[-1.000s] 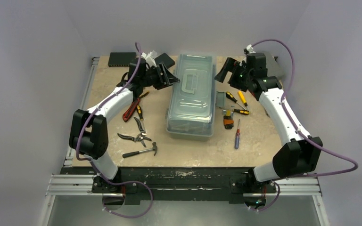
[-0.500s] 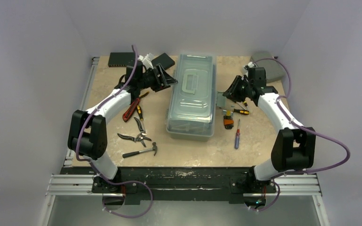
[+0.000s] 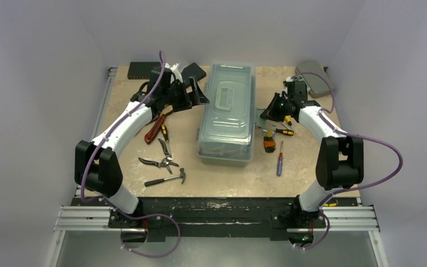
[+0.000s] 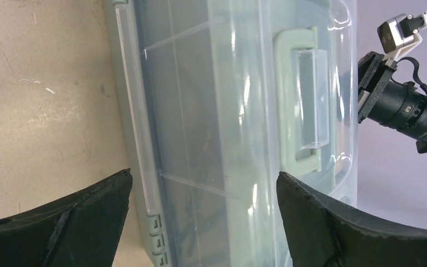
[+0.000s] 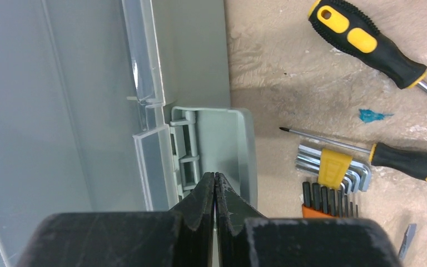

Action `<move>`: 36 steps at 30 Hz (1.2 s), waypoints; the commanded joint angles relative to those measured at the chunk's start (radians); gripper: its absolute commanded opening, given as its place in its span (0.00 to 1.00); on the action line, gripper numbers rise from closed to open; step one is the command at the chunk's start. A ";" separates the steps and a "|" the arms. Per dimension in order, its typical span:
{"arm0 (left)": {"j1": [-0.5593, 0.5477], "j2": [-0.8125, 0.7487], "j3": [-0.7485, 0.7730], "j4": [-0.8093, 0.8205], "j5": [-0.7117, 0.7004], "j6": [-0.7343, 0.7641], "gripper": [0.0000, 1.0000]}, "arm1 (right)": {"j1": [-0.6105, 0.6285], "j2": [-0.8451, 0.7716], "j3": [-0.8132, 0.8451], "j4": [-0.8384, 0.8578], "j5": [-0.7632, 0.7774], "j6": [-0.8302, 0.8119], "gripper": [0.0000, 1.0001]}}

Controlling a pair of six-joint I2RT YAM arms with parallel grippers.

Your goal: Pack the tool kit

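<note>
The sage-green toolbox (image 3: 226,114) with its translucent lid shut stands mid-table, its handle (image 4: 297,105) on top. My left gripper (image 3: 196,92) hovers at the box's left side, jaws wide open (image 4: 204,183) and empty, facing the lid. My right gripper (image 3: 267,111) is shut with nothing between its fingers; its tips (image 5: 216,177) sit just over the flipped-out green latch (image 5: 222,139) on the box's right side. A red knife (image 3: 154,129), pliers (image 3: 165,147) and a hammer (image 3: 167,178) lie to the left. Screwdrivers (image 5: 367,41) and hex keys (image 5: 333,172) lie to the right.
Two flat black boxes (image 3: 144,69) (image 3: 194,70) sit at the back left and a small grey case (image 3: 316,75) at the back right. A red-and-blue screwdriver (image 3: 279,158) lies right of the toolbox's front. A blue mark (image 5: 373,115) is on the tabletop.
My left gripper has opened wide beside the toolbox. My right gripper has shut and swung down and inward to the toolbox's right latch.
</note>
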 commanded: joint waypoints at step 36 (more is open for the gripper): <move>-0.070 -0.088 0.226 -0.219 -0.249 0.114 0.97 | 0.351 -0.068 0.476 -0.215 0.245 0.098 0.90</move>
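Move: The tool box's opened latch lies right at the closed right fingertips, about 1 cm left of the hand and 2 cm below. From that hand the lid handle is some 12 cm left, 5 cm ahead and 5 cm higher; on the table about 11 cm below, one screwdriver lies 8 cm right and 2 cm ahead, the hex keys 4 cm right and 4 cm back. From the left hand the lid handle is about 8 cm right, 1 cm ahead and 3 cm below. At the latch, the shut right fingertips stay about half a second, easing only 1 cm left and forward, then leave it, rising some 17 cm and swinging about 10 cm left over the lid while the fingers open wide and tip up roughly 20 degrees. The wide-open left hand climbs 7 cm from beside the lid's left edge, drifting right and back, then sinks slightly while returning left. ##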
